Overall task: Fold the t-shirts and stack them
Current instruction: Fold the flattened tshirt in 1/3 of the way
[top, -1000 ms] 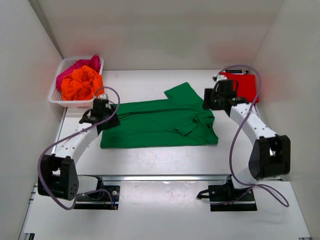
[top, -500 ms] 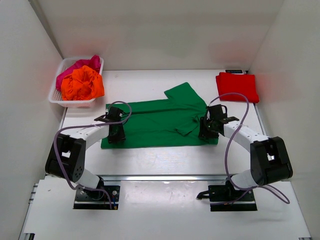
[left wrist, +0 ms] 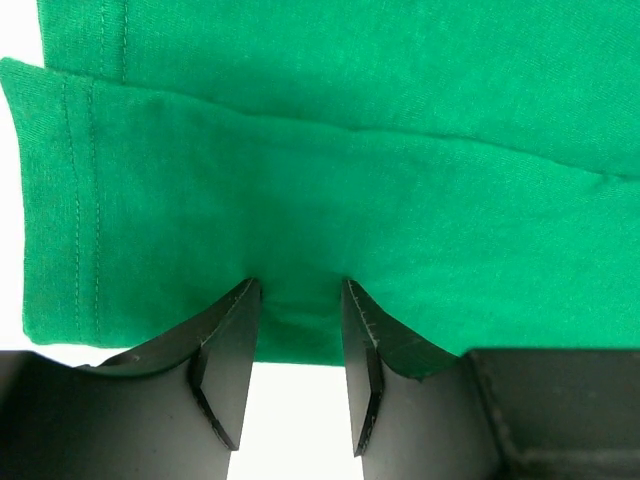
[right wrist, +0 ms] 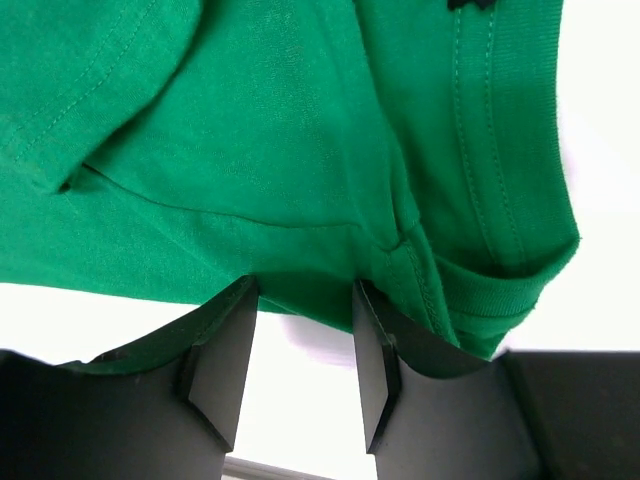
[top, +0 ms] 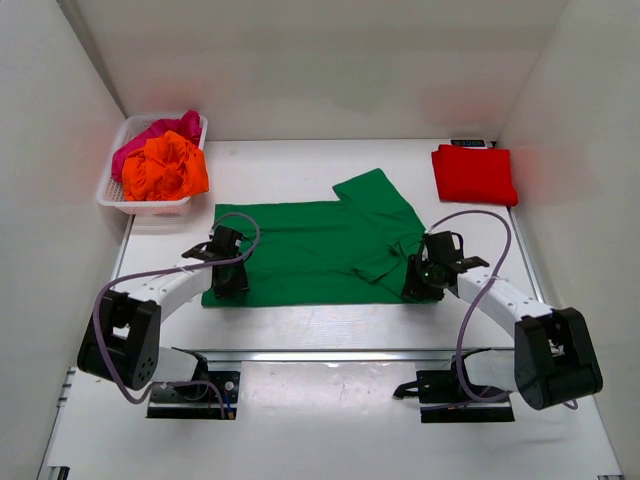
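A green t-shirt (top: pixel 310 245) lies spread on the table, one sleeve pointing to the far side. My left gripper (top: pixel 228 288) is low at its near-left corner. In the left wrist view that gripper (left wrist: pixel 298 290) is open, its fingertips (left wrist: pixel 240 305) resting on the near hem of the green cloth (left wrist: pixel 350 180), nothing pinched. My right gripper (top: pixel 413 288) is at the near-right corner by the collar. It (right wrist: pixel 305 290) is open too, tips at the edge of the green cloth (right wrist: pixel 250 130). A folded red t-shirt (top: pixel 475 173) lies far right.
A white lattice basket (top: pixel 108 196) at the far left holds a crumpled orange t-shirt (top: pixel 163 168) and a magenta-pink one (top: pixel 150 135). White walls close in the left, right and far sides. A metal rail (top: pixel 330 355) runs along the near table edge.
Both grippers have come down and toward the near edge of the green shirt, the right one from up beside the red shirt. The right jaws have narrowed.
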Available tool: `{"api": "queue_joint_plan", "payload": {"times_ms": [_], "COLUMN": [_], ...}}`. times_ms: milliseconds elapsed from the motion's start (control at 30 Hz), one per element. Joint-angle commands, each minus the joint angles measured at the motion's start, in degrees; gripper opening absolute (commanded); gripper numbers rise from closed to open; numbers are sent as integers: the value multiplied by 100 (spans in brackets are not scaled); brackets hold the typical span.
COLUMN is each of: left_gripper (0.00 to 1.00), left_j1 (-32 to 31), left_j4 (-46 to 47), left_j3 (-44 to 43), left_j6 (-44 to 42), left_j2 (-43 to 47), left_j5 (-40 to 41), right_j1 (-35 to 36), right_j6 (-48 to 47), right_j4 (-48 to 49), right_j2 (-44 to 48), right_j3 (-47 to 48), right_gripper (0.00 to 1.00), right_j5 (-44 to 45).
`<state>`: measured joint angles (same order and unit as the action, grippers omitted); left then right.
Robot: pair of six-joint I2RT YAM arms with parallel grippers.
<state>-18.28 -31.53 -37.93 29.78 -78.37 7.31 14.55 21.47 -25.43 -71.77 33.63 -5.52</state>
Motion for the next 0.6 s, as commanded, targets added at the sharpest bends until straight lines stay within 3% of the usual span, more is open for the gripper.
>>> {"api": "queue_joint_plan", "payload": {"times_ms": [0, 200, 367, 567], "left_gripper": [50, 49, 48, 50], "left_j1": [9, -202, 26, 562], "left_j4": [-749, -1224, -1593, -1831], "left_j3": [497, 374, 278, -793], "left_j6": [89, 204, 98, 28], "left_j2": [172, 690, 1288, 1746], "left_j5": [-388, -705, -722, -802], "right_j1": [-39, 128, 250, 101], "right_j6": [164, 270, 322, 235], "right_j4": [-436, -743, -1245, -2132], "right_j2": [285, 568, 813, 1429], "right_j3": [-391, -437, -182, 800], "right_gripper": [40, 42, 41, 41], "right_j5": [-63, -27, -81, -222]}}
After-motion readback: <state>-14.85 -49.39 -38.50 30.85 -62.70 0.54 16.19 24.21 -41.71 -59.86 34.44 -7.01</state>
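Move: Both my hands are already down on the green t-shirt close to its near edge, which runs about 2 cm back of my left hand and 1 cm below it. The shirt's left near corner is some 6 cm to the left and 2 cm back; a ridge in the cloth lies roughly 5 cm straight ahead. From my right hand the near edge is about 1 cm back and 2 cm lower, the folded-in sleeve some 6 cm ahead and 8 cm left, the right near corner about 4 cm right and 1 cm back. With fingertips still on the cloth and part-open, I keep dragging the t-shirt back towards my bases, left hand about 6 cm and right hand about 5 cm, staying low. Then both hands come free and rise a few centimetres, the left higher and easing forward about 1 cm, fingers never closing. ##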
